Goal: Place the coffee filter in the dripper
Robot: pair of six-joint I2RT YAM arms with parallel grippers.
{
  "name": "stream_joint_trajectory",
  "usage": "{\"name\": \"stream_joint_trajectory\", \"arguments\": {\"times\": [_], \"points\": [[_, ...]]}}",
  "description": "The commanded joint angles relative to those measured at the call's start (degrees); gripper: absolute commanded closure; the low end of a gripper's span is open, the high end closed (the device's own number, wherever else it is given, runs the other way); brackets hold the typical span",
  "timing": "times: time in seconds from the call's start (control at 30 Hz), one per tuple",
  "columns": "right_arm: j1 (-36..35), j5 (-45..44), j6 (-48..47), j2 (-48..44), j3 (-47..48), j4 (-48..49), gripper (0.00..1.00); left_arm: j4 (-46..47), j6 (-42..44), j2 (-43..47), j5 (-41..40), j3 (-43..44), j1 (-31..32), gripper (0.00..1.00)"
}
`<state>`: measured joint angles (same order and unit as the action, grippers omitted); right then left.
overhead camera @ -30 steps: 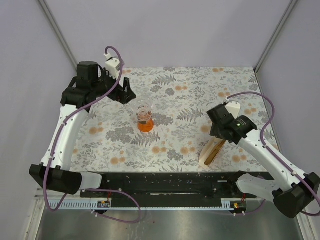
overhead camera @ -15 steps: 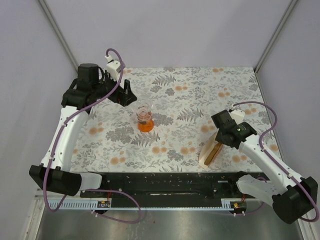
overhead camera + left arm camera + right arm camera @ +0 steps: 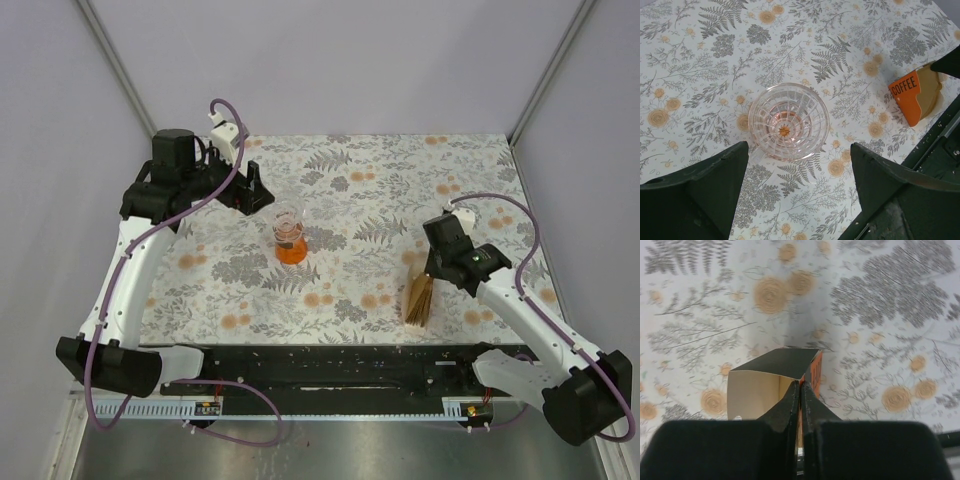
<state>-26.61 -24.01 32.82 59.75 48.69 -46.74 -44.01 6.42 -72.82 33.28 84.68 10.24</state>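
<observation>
The dripper (image 3: 288, 236), clear with an orange base, stands upright at the left middle of the table. In the left wrist view it (image 3: 788, 121) lies directly below, its bowl holding nothing. My left gripper (image 3: 252, 192) hovers open just behind it, and its fingers (image 3: 799, 148) are spread wider than the rim. My right gripper (image 3: 428, 273) is shut at the beige holder (image 3: 762, 390). A thin brown paper edge, the coffee filter (image 3: 798, 442), shows between its fingers. From above the filter shows as a brown fan (image 3: 420, 300) at the gripper's tips.
The holder has an orange side marked COFFEE (image 3: 907, 95) with brown papers behind it, and it sits near the table's front right edge. A black rail (image 3: 330, 362) runs along the front edge. Purple cables loop off both arms.
My right gripper dropped onto the holder, closed and drew back a little; a brown fan now shows where the beige wedge was. My left gripper has barely moved.
</observation>
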Motion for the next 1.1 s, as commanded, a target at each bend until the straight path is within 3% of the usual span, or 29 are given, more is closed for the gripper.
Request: {"name": "stream_joint_trajectory", "arguments": {"times": [0.0, 0.1, 0.23, 0.4, 0.67, 0.8, 0.9, 1.07], "points": [[0.2, 13.3, -14.7, -0.7, 1.7, 14.3, 1.0, 2.1, 0.9, 1.5, 3.6, -0.8, 0.1, 0.13], [0.2, 23.5, -23.8, 2.0, 3.0, 20.1, 1.0, 1.4, 1.6, 1.4, 4.2, -0.9, 1.1, 0.13], [0.2, 28.1, -32.4, 8.9, 9.2, 21.0, 1.0, 1.3, 2.1, 1.4, 4.1, -1.5, 2.1, 0.13], [0.2, 27.7, -42.5, 19.4, 17.5, 19.8, 1.0, 1.3, 2.3, 1.4, 3.9, -1.8, 2.2, 0.13], [0.2, 28.9, -46.7, 30.2, 24.6, 17.7, 1.0, 1.3, 2.2, 0.8, 4.3, -2.3, 2.3, 0.13], [0.2, 28.3, -45.9, 31.7, 25.4, 17.8, 0.88, 1.2, 2.2, 0.6, 4.4, -2.4, 2.5, 0.13], [0.2, 27.1, -44.9, 32.0, 26.1, 17.7, 0.73, 1.3, 2.2, 0.0, 4.9, -2.5, 2.7, 0.13], [0.2, 26.1, -43.5, 31.8, 27.1, 16.9, 0.61, 1.3, 2.1, -0.4, 5.0, -2.5, 2.9, 0.13]]}}
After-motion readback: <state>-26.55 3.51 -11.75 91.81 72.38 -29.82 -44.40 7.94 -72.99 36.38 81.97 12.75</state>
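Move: The right hand already holds the coffee filter box by its upper edge; the box's middle is roughly 5 cm below the hand and 4 cm back. The clear patch it is taken to lies about 11 cm ahead, 11 cm left and 9 cm down. The dripper, on its carafe, stands some 34 cm left and 10 cm ahead. From the left hand that patch is around 28 cm right, 5 cm ahead and 28 cm down. The right hand carries the pinched filter box forward and left towards the dripper, about 13 cm forward and 12 cm left, in a low arc that rises some 3 cm and sinks back again, while the wrist turns about 50 degrees counter-clockwise; as it comes to a stop the fingers part to about a third of their range, staying at the box's mouth around its wall and the filter edges. Meanwhile the open, empty left hand eases 2 to 3 cm right, down and back, closing in a little on the dripper. ##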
